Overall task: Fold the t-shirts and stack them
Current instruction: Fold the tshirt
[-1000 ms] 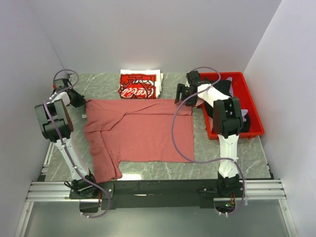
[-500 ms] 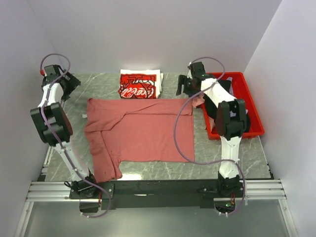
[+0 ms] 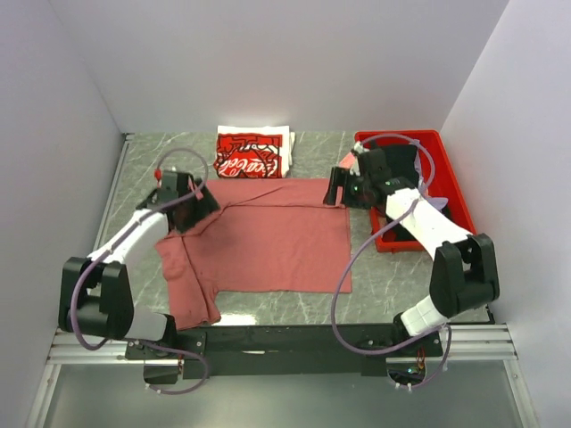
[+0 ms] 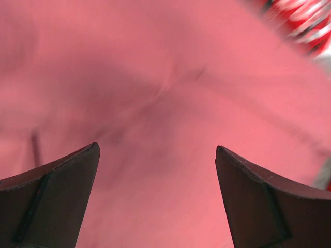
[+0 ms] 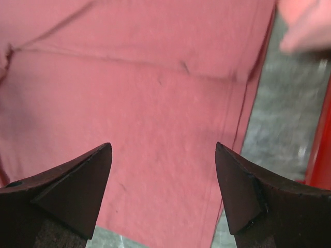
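A dusty-rose t-shirt [image 3: 259,245] lies spread flat on the table, one sleeve reaching toward the near edge at the left. My left gripper [image 3: 203,203] hovers open over its far left shoulder area; in the left wrist view the rose cloth [image 4: 155,93] fills the frame beneath the left gripper [image 4: 156,147], which holds nothing. My right gripper [image 3: 337,187] stands open over the shirt's far right corner, and the right wrist view shows the right gripper [image 5: 163,145] empty above the cloth [image 5: 134,93] near its hem. A folded red-and-white t-shirt [image 3: 250,153] rests at the back.
A red bin [image 3: 455,178] with dark cloth [image 3: 406,160] inside stands at the right, its wall [image 5: 321,150] close to my right gripper. Grey marbled table [image 5: 289,108] shows between the shirt and the bin. White walls enclose the table on three sides.
My left gripper opened, and the arm swung from the far left corner to above the shirt's shoulder. The right arm rose from the shirt's far right corner.
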Controlling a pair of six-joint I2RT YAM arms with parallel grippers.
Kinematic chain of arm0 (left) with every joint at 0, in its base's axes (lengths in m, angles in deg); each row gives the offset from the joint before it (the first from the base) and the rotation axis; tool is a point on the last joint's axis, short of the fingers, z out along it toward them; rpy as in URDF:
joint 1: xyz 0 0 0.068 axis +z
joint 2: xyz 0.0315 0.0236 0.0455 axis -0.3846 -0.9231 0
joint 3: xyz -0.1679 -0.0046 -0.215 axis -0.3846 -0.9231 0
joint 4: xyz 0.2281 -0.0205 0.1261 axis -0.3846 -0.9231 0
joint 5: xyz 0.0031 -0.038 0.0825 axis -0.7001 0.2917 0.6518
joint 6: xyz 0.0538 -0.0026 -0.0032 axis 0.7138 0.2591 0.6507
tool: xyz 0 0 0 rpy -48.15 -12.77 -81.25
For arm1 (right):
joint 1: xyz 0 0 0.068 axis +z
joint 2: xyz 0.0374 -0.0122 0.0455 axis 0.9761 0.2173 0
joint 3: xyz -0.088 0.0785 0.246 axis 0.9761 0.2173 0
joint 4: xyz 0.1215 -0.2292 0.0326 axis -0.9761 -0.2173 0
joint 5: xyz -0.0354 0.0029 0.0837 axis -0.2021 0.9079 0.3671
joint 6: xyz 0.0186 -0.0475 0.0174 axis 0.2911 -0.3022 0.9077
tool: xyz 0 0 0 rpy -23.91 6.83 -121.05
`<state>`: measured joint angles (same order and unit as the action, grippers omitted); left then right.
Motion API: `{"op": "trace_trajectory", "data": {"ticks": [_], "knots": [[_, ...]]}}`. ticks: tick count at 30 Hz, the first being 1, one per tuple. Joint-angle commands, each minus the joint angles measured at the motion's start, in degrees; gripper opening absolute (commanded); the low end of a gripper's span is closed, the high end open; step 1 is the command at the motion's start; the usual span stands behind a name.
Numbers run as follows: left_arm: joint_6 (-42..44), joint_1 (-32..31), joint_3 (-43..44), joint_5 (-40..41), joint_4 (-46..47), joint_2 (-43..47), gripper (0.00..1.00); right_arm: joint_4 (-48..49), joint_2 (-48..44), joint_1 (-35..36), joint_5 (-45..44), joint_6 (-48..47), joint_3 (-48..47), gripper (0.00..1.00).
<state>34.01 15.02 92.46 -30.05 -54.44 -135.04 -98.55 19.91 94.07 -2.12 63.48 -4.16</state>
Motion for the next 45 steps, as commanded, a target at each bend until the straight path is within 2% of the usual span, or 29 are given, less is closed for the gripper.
{"op": "trace_trajectory", "data": {"ticks": [1, 7, 8, 10, 11, 14, 21, 26, 34, 45], "knots": [[-5.06, -2.76, -6.00, 4.05, 2.20, 3.87, 0.99, 5.19, -4.25, -0.01, 0.74, 2.61, 5.36, 0.87], [-5.33, -3.48, -8.82, 9.68, 1.41, 2.38, 0.77, 5.91, -7.51, 0.16, 1.10, 2.88, 9.06, 0.87], [-4.98, -3.48, -8.82, 9.86, 1.85, 1.24, 0.71, 5.91, -7.60, 0.08, 0.84, 2.88, 9.32, 0.87], [-4.63, -3.57, -8.82, 9.15, 3.52, 0.18, 0.68, 5.64, -7.61, 0.16, 0.31, 2.88, 9.50, 0.87], [-4.45, -3.48, -8.39, 8.90, 3.87, -1.21, 0.62, 5.56, -7.43, 0.16, 0.13, 2.88, 9.50, 0.87], [-3.93, -3.57, -6.81, 8.10, 4.40, -4.11, 0.55, 5.29, -6.47, 0.16, -0.22, 2.79, 9.15, 0.87], [-4.89, -3.48, -5.31, 14.16, 1.94, -6.06, 0.58, 5.03, -5.41, 0.16, -0.83, 2.44, 8.89, 0.87], [-4.45, -3.39, -4.69, 15.39, 2.03, -7.72, 0.56, 4.85, -5.06, 0.08, -0.92, 2.27, 8.80, 0.87], [-4.28, -3.39, -3.19, 11.62, 4.31, -11.77, 0.49, 4.85, -4.53, 0.08, -1.19, 2.09, 8.71, 0.87], [-4.28, -3.39, -0.65, 12.32, 1.95, -10.72, 0.21, 4.85, -4.00, 0.16, -1.89, 1.83, 8.53, 0.87]]}}
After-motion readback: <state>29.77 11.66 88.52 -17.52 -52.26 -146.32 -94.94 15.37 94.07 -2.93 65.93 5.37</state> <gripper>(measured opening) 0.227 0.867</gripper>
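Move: Just under the open left hand, the t-shirt's folded-over edge lies about 9 cm below, 2 cm back and 2 cm to the left. From that hand, the Coca-Cola stack sits some 24 cm ahead and 15 cm right; the shirt's near flap lies about 16 cm back and 4 cm left, both near table height. From the right hand the same fold is roughly 41 cm left, 4 cm back and 11 cm down. Sinking about 9 cm onto the t-shirt, the left hand first draws back some 4 cm, then eases forward again while tipping further down and raising its left side by around 10 degrees. Its wide-open fingers close most of the way and pinch the folded edge. The empty right hand settles about 3 cm back and slightly down, then waits open above the shirt. ##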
